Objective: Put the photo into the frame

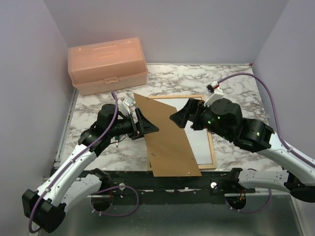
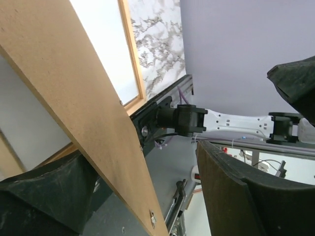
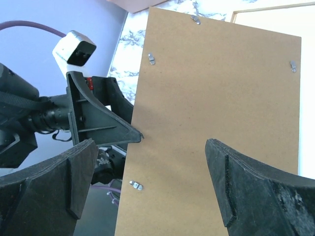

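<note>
The frame (image 1: 212, 147) of thin light-wood bars lies flat on the marble table; its bar also shows in the left wrist view (image 2: 133, 54). A plain white sheet (image 1: 201, 140) fills its opening, seemingly the photo white side up. A stiff brown backing board (image 1: 167, 142) with small metal clips lies slanted across the frame's left half. My left gripper (image 1: 149, 125) straddles the board's left edge (image 2: 64, 88), open, with a gap to one finger (image 2: 231, 191). My right gripper (image 1: 178, 117) hovers open over the board (image 3: 216, 98), nothing between its fingers.
A peach plastic toolbox (image 1: 108, 64) stands at the back left against the wall. Purple walls close in on the left, back and right. The board's near corner reaches the table's front rail (image 1: 172, 179).
</note>
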Action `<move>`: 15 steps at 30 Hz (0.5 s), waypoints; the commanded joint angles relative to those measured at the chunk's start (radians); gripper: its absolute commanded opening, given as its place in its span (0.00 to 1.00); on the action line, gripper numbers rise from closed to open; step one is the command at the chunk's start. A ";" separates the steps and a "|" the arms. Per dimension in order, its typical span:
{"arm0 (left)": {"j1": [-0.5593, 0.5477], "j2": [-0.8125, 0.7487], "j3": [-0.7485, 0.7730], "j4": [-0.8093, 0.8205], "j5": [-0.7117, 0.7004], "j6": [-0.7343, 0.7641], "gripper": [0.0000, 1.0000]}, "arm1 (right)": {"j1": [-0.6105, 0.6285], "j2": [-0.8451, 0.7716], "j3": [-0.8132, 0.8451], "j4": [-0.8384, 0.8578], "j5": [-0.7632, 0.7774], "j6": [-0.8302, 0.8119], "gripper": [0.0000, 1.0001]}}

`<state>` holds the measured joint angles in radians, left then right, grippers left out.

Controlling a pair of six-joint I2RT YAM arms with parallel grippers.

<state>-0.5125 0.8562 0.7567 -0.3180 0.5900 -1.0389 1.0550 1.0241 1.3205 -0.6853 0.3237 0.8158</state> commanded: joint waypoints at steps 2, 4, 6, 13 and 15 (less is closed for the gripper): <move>0.003 -0.011 0.035 -0.097 -0.089 0.067 0.73 | 0.008 0.052 -0.026 -0.020 0.028 0.037 1.00; 0.002 0.002 0.043 -0.111 -0.107 0.079 0.69 | 0.007 0.075 -0.023 -0.027 0.014 0.040 1.00; 0.002 0.012 0.046 -0.127 -0.121 0.091 0.62 | 0.007 0.094 -0.019 -0.038 0.009 0.046 1.00; 0.002 -0.013 0.048 -0.187 -0.190 0.108 0.19 | 0.007 0.118 -0.027 -0.076 0.015 0.065 1.00; 0.003 -0.035 0.055 -0.195 -0.212 0.109 0.11 | 0.006 0.114 -0.039 -0.080 0.019 0.070 1.00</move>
<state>-0.5125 0.8707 0.7647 -0.4885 0.4465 -0.9508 1.0550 1.1427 1.3067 -0.7235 0.3252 0.8585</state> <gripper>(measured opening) 0.199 0.995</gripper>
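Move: The backboard leans with its raised left edge already between the left gripper's open fingers. The stretch to grip is about 4 cm below the hand point and 1 cm left and forward of it. The backboard's middle lies some 10 cm to the right, 1 cm back and 10 cm down; the frame's middle is about 18 cm right, 2 cm back and 22 cm below. From the right hand, the gripping stretch is roughly 16 cm left, 3 cm back and 14 cm lower. Lower the left gripper about 4 cm along the backboard's raised left edge, easing it 2 cm to the left and rolling it some 10 degrees so its left side lifts, while the fingers close from wide to nearly shut and pinch that edge. Meanwhile bring the open right gripper down 5 cm and a little left towards the backboard's upper face, touching nothing. ##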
